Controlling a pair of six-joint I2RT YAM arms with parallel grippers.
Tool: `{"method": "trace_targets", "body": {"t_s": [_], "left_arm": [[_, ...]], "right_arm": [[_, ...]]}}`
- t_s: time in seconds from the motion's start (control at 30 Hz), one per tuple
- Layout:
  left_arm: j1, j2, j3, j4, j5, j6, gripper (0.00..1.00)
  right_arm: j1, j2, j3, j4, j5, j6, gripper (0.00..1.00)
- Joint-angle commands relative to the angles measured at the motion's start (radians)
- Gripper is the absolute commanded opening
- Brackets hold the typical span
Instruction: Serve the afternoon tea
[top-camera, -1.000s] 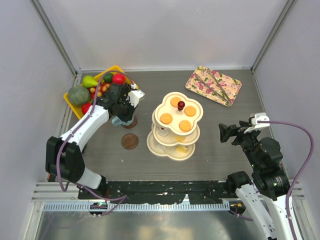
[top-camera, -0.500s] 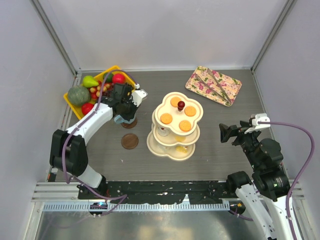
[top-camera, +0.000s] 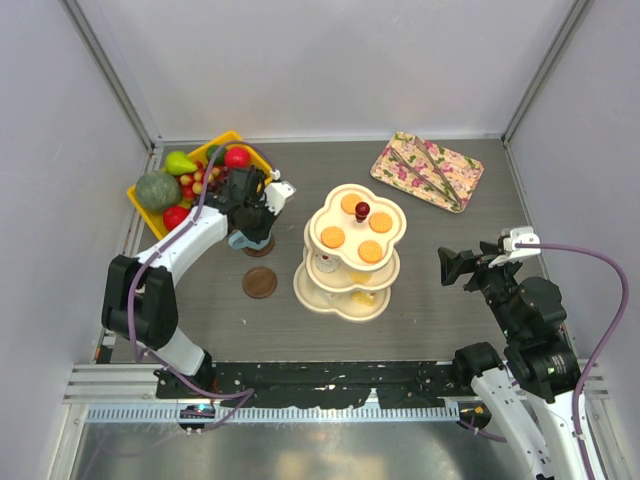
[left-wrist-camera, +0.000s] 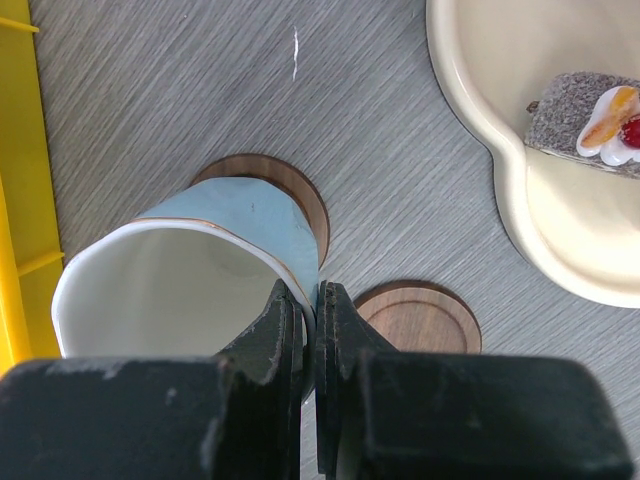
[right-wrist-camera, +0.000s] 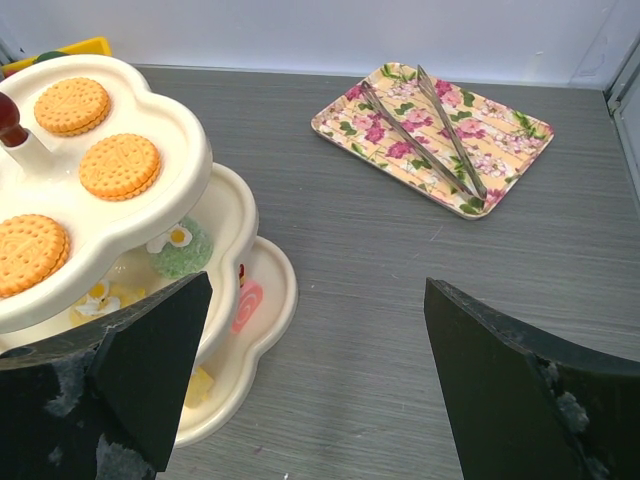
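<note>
My left gripper (left-wrist-camera: 305, 295) is shut on the rim of the pale blue mug (left-wrist-camera: 245, 215), one finger inside and one outside. The mug (top-camera: 238, 240) stands on a round wooden coaster (left-wrist-camera: 285, 175), and a second coaster (left-wrist-camera: 418, 318) lies bare beside it. The cream three-tier stand (top-camera: 352, 290) with a red knob (top-camera: 362, 211) stands mid-table. Orange biscuits (right-wrist-camera: 120, 165) lie on its top tier and small pastries (right-wrist-camera: 180, 248) on the lower ones. My right gripper (right-wrist-camera: 316, 282) is open and holds nothing, to the right of the stand and apart from it.
A yellow bin (top-camera: 228, 137) of fruit sits at the back left, right behind the left arm. A floral rectangular tray (right-wrist-camera: 505, 125) with metal tongs (right-wrist-camera: 440, 130) lies at the back right. Grey walls enclose the table on three sides.
The left arm has shifted slightly right and back, its elbow swinging inward, with the mug still in its grip on the coaster. The right arm has not moved.
</note>
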Motion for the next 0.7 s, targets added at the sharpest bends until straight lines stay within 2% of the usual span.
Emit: {"method": "trace_targets", "body": {"t_s": [0.0, 0.13, 0.27, 0.53, 0.67], "left_arm": [[-0.002, -0.042, -0.008, 0.083, -0.028, 0.007, 0.01], [-0.002, -0.044, -0.019, 0.08, -0.034, 0.009, 0.1], [-0.002, -0.047, -0.017, 0.079, -0.037, 0.004, 0.34], [-0.002, -0.15, 0.007, 0.073, -0.057, -0.063, 0.69], [-0.002, -0.235, 0.019, 0.051, -0.097, -0.126, 0.81]], "right_arm": [[0.009, -0.015, -0.005, 0.051, 0.019, -0.013, 0.95], [0.009, -0.021, -0.008, 0.055, 0.021, -0.013, 0.95], [0.012, -0.036, -0.011, 0.055, 0.027, -0.015, 0.96], [0.015, -0.039, -0.014, 0.057, 0.03, -0.015, 0.97], [0.017, -0.041, -0.014, 0.057, 0.032, -0.016, 0.97]]}}
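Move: The left hand still pinches the cup by its rim on the side towards the tiered stand. The coaster the cup is going to lies some 7 cm below that hand, about 2 cm ahead and 2 cm to its left. A second coaster sits about 9 cm nearer the base than the first; the tiered stand is roughly 16 cm right and 7 cm back, the fruit basket about 15 cm ahead and 15 cm left. From the right hand, the first coaster is about 45 cm left, 17 cm ahead and 24 cm down. Downward first, barely half a centimetre, the left hand eases the cup onto the upper coaster. Its nearly shut fingers then spread to about three-quarters open, letting go of the rim, and the hand climbs nearly 5 cm almost straight up off the cup, picking up speed, while the wrist tips its fingers some 10 degrees outwards. ##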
